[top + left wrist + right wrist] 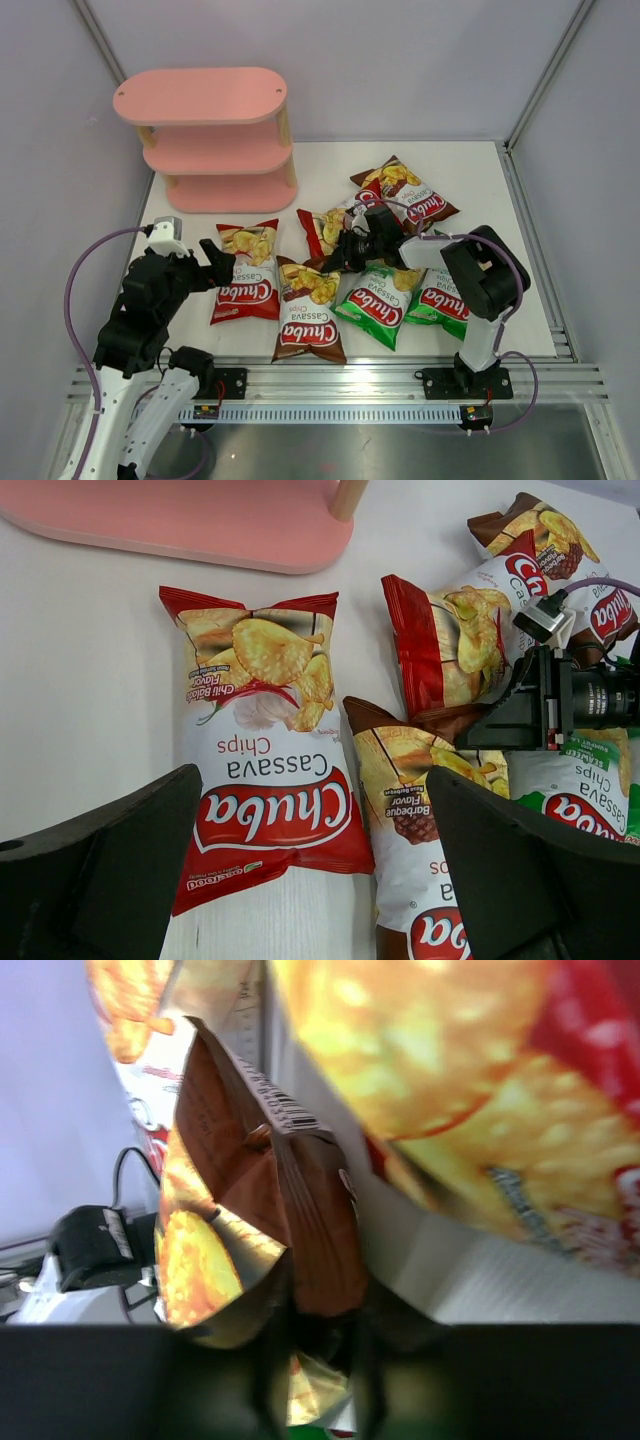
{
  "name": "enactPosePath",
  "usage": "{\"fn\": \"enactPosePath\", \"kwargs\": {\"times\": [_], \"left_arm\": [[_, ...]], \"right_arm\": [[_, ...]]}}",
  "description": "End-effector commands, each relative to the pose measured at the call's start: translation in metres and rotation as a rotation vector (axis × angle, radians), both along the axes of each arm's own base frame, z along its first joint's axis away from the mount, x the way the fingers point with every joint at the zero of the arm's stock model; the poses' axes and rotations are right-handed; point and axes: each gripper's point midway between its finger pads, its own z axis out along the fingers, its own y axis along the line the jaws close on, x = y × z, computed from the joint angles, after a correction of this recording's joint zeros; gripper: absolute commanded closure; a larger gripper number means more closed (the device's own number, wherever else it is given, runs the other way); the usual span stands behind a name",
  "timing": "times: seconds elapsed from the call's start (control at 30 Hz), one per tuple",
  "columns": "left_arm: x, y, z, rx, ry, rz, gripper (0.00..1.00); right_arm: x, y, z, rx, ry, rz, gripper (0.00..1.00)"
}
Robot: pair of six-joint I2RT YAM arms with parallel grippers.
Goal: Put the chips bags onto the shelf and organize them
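Observation:
Six chips bags lie on the white table in front of the pink shelf (205, 135). A red-white bag (245, 280) lies at the left, a brown bag (310, 315) beside it, and two green bags (380, 300) at the right. Another red-white bag (325, 228) and a second brown bag (405, 190) lie farther back. My right gripper (345, 255) reaches left and pinches the top seam of the near brown bag (310, 1230), the fingers still closing on it. My left gripper (312, 820) hangs open above the left red-white bag (265, 770), holding nothing.
The shelf stands at the back left against the grey wall, all three boards bare. Enclosure walls close in both sides and the back. A metal rail (340, 385) runs along the near edge. The right arm's elbow (490, 280) sits over the green bags.

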Motion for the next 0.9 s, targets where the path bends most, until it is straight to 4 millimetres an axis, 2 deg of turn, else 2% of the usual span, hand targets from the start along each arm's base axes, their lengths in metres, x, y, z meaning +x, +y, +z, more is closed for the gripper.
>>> {"fn": "enactPosePath", "kwargs": {"times": [0.0, 0.03, 0.3, 0.5, 0.53, 0.6, 0.67, 0.73, 0.77, 0.8, 0.83, 0.87], "left_arm": [[0.004, -0.007, 0.011, -0.009, -0.044, -0.035, 0.01], [0.004, -0.007, 0.012, -0.010, -0.046, -0.036, 0.01], [0.002, -0.010, 0.018, -0.027, -0.056, -0.052, 0.01], [0.001, -0.034, 0.020, -0.115, -0.065, -0.157, 0.01], [0.001, -0.037, 0.020, -0.126, -0.067, -0.170, 0.01], [0.001, -0.047, 0.024, -0.166, -0.080, -0.211, 0.01], [0.000, -0.056, 0.023, -0.202, -0.079, -0.250, 0.01], [-0.002, -0.068, 0.034, -0.245, -0.121, -0.318, 0.01], [-0.003, -0.073, 0.032, -0.274, -0.117, -0.337, 0.01], [-0.007, -0.081, 0.045, -0.304, -0.170, -0.394, 0.01], [-0.008, -0.085, 0.049, -0.324, -0.186, -0.418, 0.01], [-0.009, -0.090, 0.048, -0.361, -0.183, -0.433, 0.01]], "right_arm": [[0.006, 0.011, 0.041, 0.077, -0.085, -0.004, 0.75], [0.006, 0.011, 0.050, 0.085, -0.092, -0.007, 0.84], [0.009, 0.007, 0.105, 0.104, -0.173, -0.038, 1.00], [0.013, -0.005, 0.173, 0.113, -0.300, -0.108, 1.00], [0.016, -0.008, 0.178, 0.099, -0.306, -0.137, 1.00], [0.020, -0.010, 0.199, 0.117, -0.329, -0.173, 1.00], [0.025, -0.013, 0.226, 0.146, -0.370, -0.218, 1.00], [0.029, -0.017, 0.248, 0.171, -0.386, -0.278, 1.00], [0.031, -0.018, 0.264, 0.193, -0.409, -0.297, 1.00], [0.032, -0.020, 0.278, 0.217, -0.410, -0.326, 1.00], [0.036, -0.023, 0.288, 0.226, -0.427, -0.362, 1.00], [0.038, -0.023, 0.307, 0.259, -0.442, -0.382, 1.00]]}}
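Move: The brown chips bag has its top seal between the right fingers; its middle lies about 10 cm back and 5 cm left of that hand, some 2 cm lower. From the same hand, the far red bag is about 9 cm ahead and 3 cm right, the near green bag 9 cm back and 10 cm right, and the left red bag 19 cm left and 2 cm back. From the left gripper, the brown bag's middle is roughly 18 cm right, 5 cm back and 20 cm below. Finish closing the right fingers on the brown bag's top seal as you start up, then lift it fast, about 23 cm almost straight up, easing a little forward late while the wrist turns some 15 degrees clockwise and rolls. Midway, start the open left gripper about 6 cm to its right, towards the rising bag, yawing clockwise and dipping its left side. ##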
